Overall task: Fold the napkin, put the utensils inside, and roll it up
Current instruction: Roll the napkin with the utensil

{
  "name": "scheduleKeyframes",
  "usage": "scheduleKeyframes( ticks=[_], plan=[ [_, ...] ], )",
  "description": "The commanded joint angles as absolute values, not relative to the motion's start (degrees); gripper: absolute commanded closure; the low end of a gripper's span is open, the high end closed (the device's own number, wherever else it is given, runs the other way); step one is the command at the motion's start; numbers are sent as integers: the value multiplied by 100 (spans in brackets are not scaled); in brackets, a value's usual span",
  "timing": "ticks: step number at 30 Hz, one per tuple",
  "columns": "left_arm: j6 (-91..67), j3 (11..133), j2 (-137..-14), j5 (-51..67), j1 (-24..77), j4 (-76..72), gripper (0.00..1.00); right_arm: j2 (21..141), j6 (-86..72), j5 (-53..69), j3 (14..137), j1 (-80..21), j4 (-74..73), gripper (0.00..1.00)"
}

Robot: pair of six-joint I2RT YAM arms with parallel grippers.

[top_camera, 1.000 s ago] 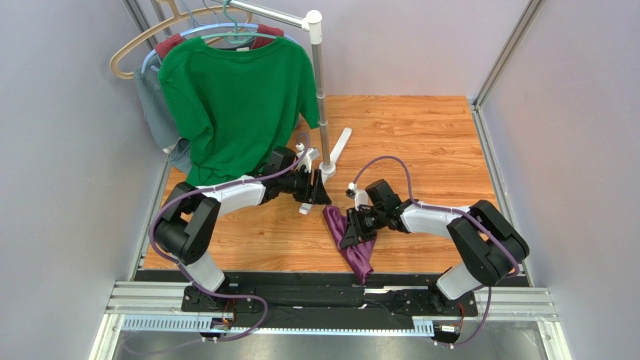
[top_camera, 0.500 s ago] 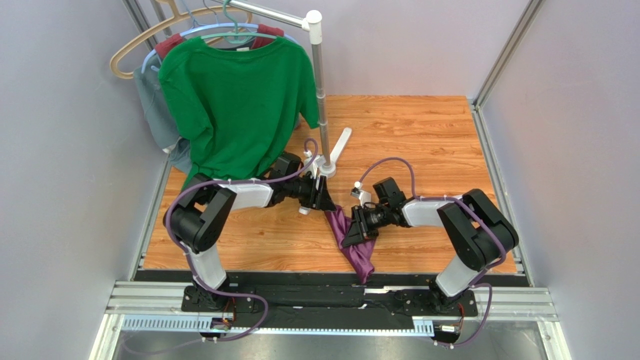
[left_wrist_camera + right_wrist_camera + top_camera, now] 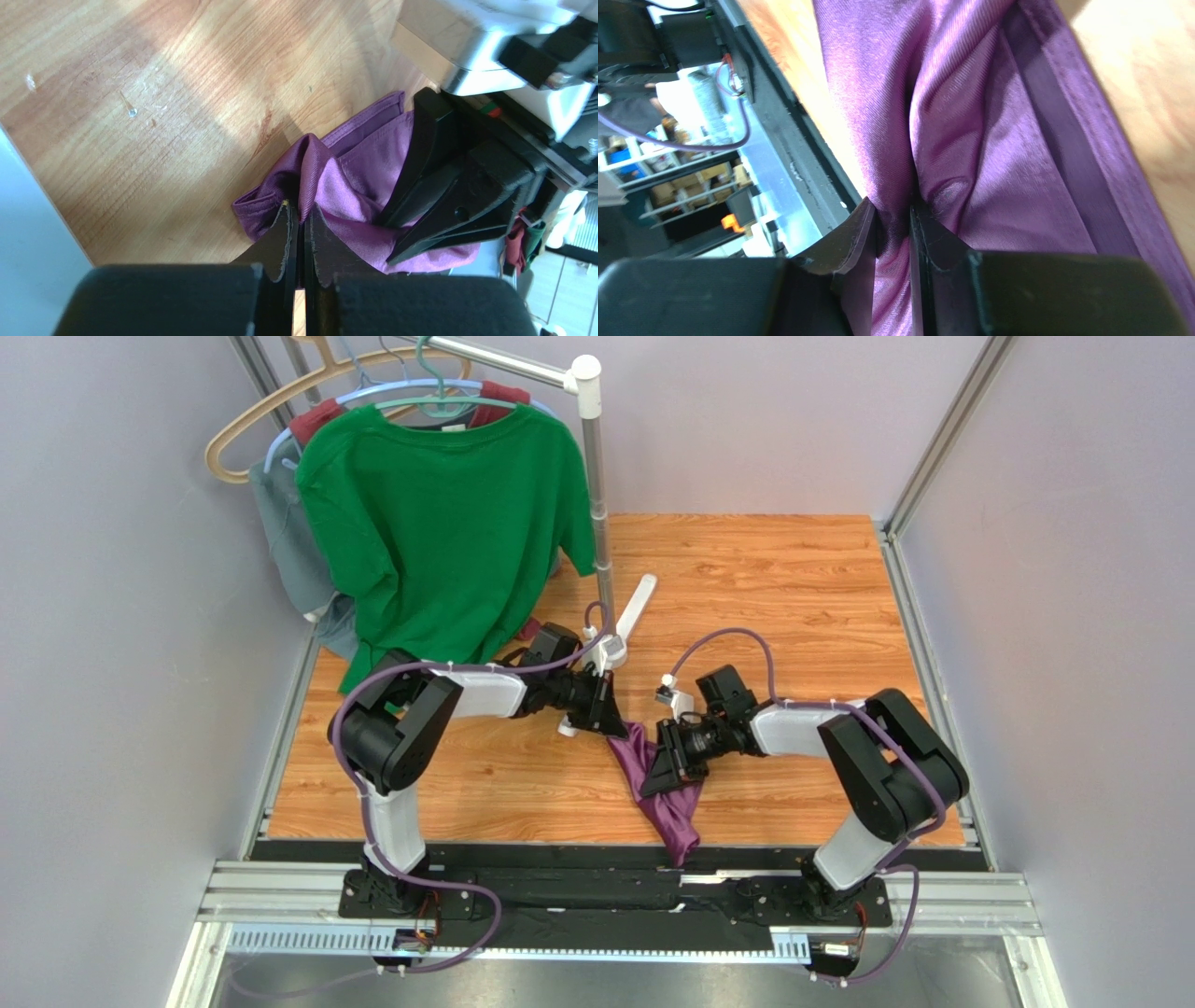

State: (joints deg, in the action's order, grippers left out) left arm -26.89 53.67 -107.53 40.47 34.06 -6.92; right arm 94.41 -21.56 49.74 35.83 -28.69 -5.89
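Note:
The dark purple napkin (image 3: 662, 791) lies bunched in a long strip on the wooden table, running from mid-table toward the near edge. My left gripper (image 3: 613, 723) is shut on a raised fold at its far end; in the left wrist view the fingertips (image 3: 298, 210) pinch the purple cloth (image 3: 351, 178). My right gripper (image 3: 665, 762) is shut on a thick fold of the napkin (image 3: 962, 105) a little nearer, with cloth bulging between the jaws (image 3: 896, 213). Its black fingers (image 3: 456, 199) show in the left wrist view. The utensils are out of view.
A green T-shirt (image 3: 442, 532) hangs from a rack at the back left, with a maroon garment (image 3: 326, 413) and a grey one (image 3: 288, 532) behind it. The rack's pole (image 3: 596, 504) and white foot (image 3: 627, 613) stand just beyond the left gripper. A black rail (image 3: 561, 861) runs along the near edge.
My left gripper moved right to the napkin's far end and shut on a fold there. The right gripper kept its grip and drew back slightly.

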Motion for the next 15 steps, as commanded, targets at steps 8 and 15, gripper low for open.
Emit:
scheduleKeyframes(
  ticks=[8, 15],
  plan=[
    [-2092, 6143, -10854, 3586, 3436, 1027, 100, 8272, -1723, 3439, 4315, -3085, -2389, 53],
    [-2057, 6407, -10986, 3604, 3463, 1309, 100, 7525, -1705, 1515, 4711, -4259, -2970, 45]
  ],
)
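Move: The right fingers are shut on the middle of the napkin roll, so it lies right at that hand. The roll's near end is about 10 cm back and 3 cm to the right, and the loose napkin flap some 5 cm to the right, level with the hand. From the left hand, which pinches the far end, the roll's middle is about 8 cm back and 6 cm right; the rack foot is some 12 cm ahead of the left hand. The right fingers open and let go of the napkin roll's middle. The hand shifts about 1 cm right and then climbs, drifting slightly forward, to end some 4 cm up and above the roll, its wrist turned about 20 degrees. The left hand keeps the far end pinched, easing it barely 1 cm to the left with a small turn. ##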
